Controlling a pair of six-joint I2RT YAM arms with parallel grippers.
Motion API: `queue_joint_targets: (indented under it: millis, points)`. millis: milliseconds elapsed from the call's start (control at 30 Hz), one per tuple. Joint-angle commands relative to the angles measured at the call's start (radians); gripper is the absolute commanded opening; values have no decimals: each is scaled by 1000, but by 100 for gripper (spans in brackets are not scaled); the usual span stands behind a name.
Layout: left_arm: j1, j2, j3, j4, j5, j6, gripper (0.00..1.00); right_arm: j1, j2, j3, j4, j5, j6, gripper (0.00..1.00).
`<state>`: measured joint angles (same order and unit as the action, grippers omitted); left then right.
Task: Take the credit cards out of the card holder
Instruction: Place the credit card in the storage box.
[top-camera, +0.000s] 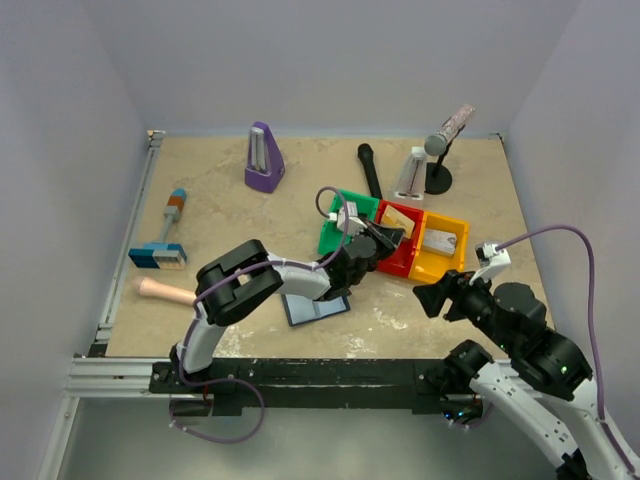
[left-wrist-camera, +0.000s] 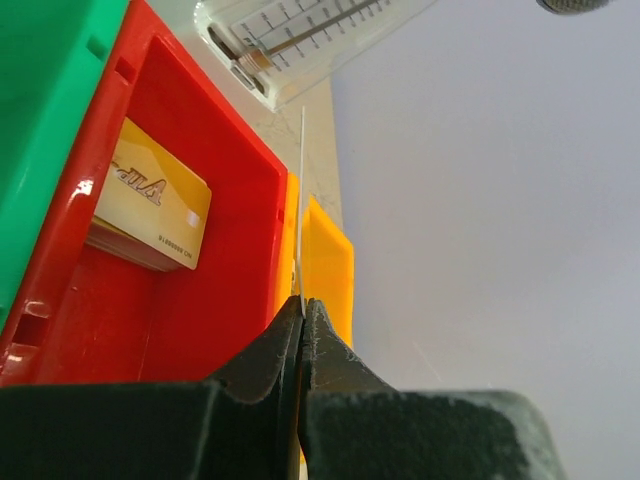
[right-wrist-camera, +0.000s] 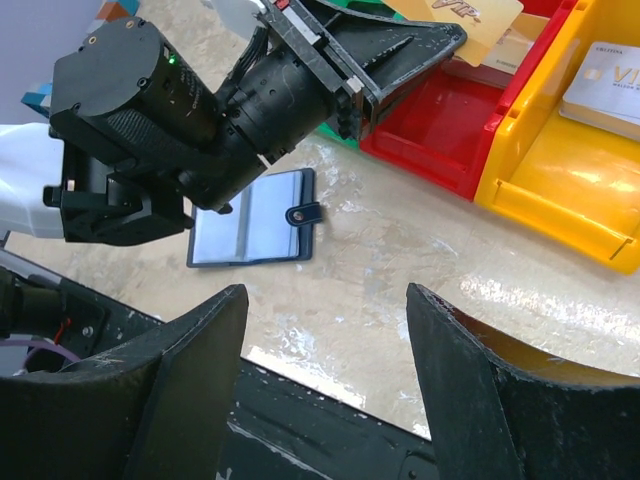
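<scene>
The card holder lies open on the table, its pale blue inner panels up and snap tab to the right. My left gripper is shut on a gold credit card and holds it over the red bin. From the left wrist that card shows edge-on as a thin white line rising from the closed gripper. Another gold card lies in the red bin. A pale card rests in the yellow bin. My right gripper hangs open and empty near the table's front edge, right of the holder.
A green bin adjoins the red one. Behind are a purple metronome, a black microphone, a white metronome and a microphone on a stand. A blue-headed brush and a wooden handle lie at the left.
</scene>
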<state>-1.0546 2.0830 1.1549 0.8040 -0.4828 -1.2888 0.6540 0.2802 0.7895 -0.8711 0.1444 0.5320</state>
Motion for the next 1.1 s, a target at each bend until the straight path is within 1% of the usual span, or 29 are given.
queue_joint_targets:
  millis: [0, 133, 300, 433, 567, 767, 1067]
  points:
    - [-7, 14, 68, -100, -82, -95, 0, -1, -12, 37, -5, 26, 14, 69]
    - [-7, 26, 91, -189, -96, -174, 0, -2, -36, 37, -16, 34, 16, 69]
    - [-4, 48, 103, -198, -92, -231, 0, -2, -53, 34, -19, 23, 22, 70]
    - [-4, 83, 156, -226, -76, -244, 0, -2, -64, 37, -25, 20, 23, 70]
    - [-4, 104, 201, -281, -88, -270, 0, -1, -76, 40, -28, 17, 26, 69]
    - [-4, 123, 223, -347, -114, -329, 0, -1, -91, 40, -39, 17, 26, 70]
    - [4, 157, 250, -396, -99, -342, 0, -1, -104, 27, -46, 14, 16, 70]
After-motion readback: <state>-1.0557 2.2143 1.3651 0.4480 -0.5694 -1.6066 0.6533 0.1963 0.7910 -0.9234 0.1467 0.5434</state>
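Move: The left hand already pinches a gold card. The stack in the storage box's red bin, where it is being taken, lies about 7 cm ahead, hardly to either side, and some 11 cm below. The green bin's middle is roughly 12 cm left and 6 cm ahead, the yellow bin's about 12 cm right and 2 cm ahead; the white metronome stands some 20 cm ahead, 5 cm right. From the right hand, the stack lies about 21 cm ahead, 2 cm left, well below. Still pinching the card by its near end, the left hand lowers it into the red bin, towards the stack, about 5 cm down and some 2 cm forward, the fingers tipping down roughly 15 degrees and turning slightly counter-clockwise. The fingers stay shut. The open, empty right hand eases a little back and to the right. ##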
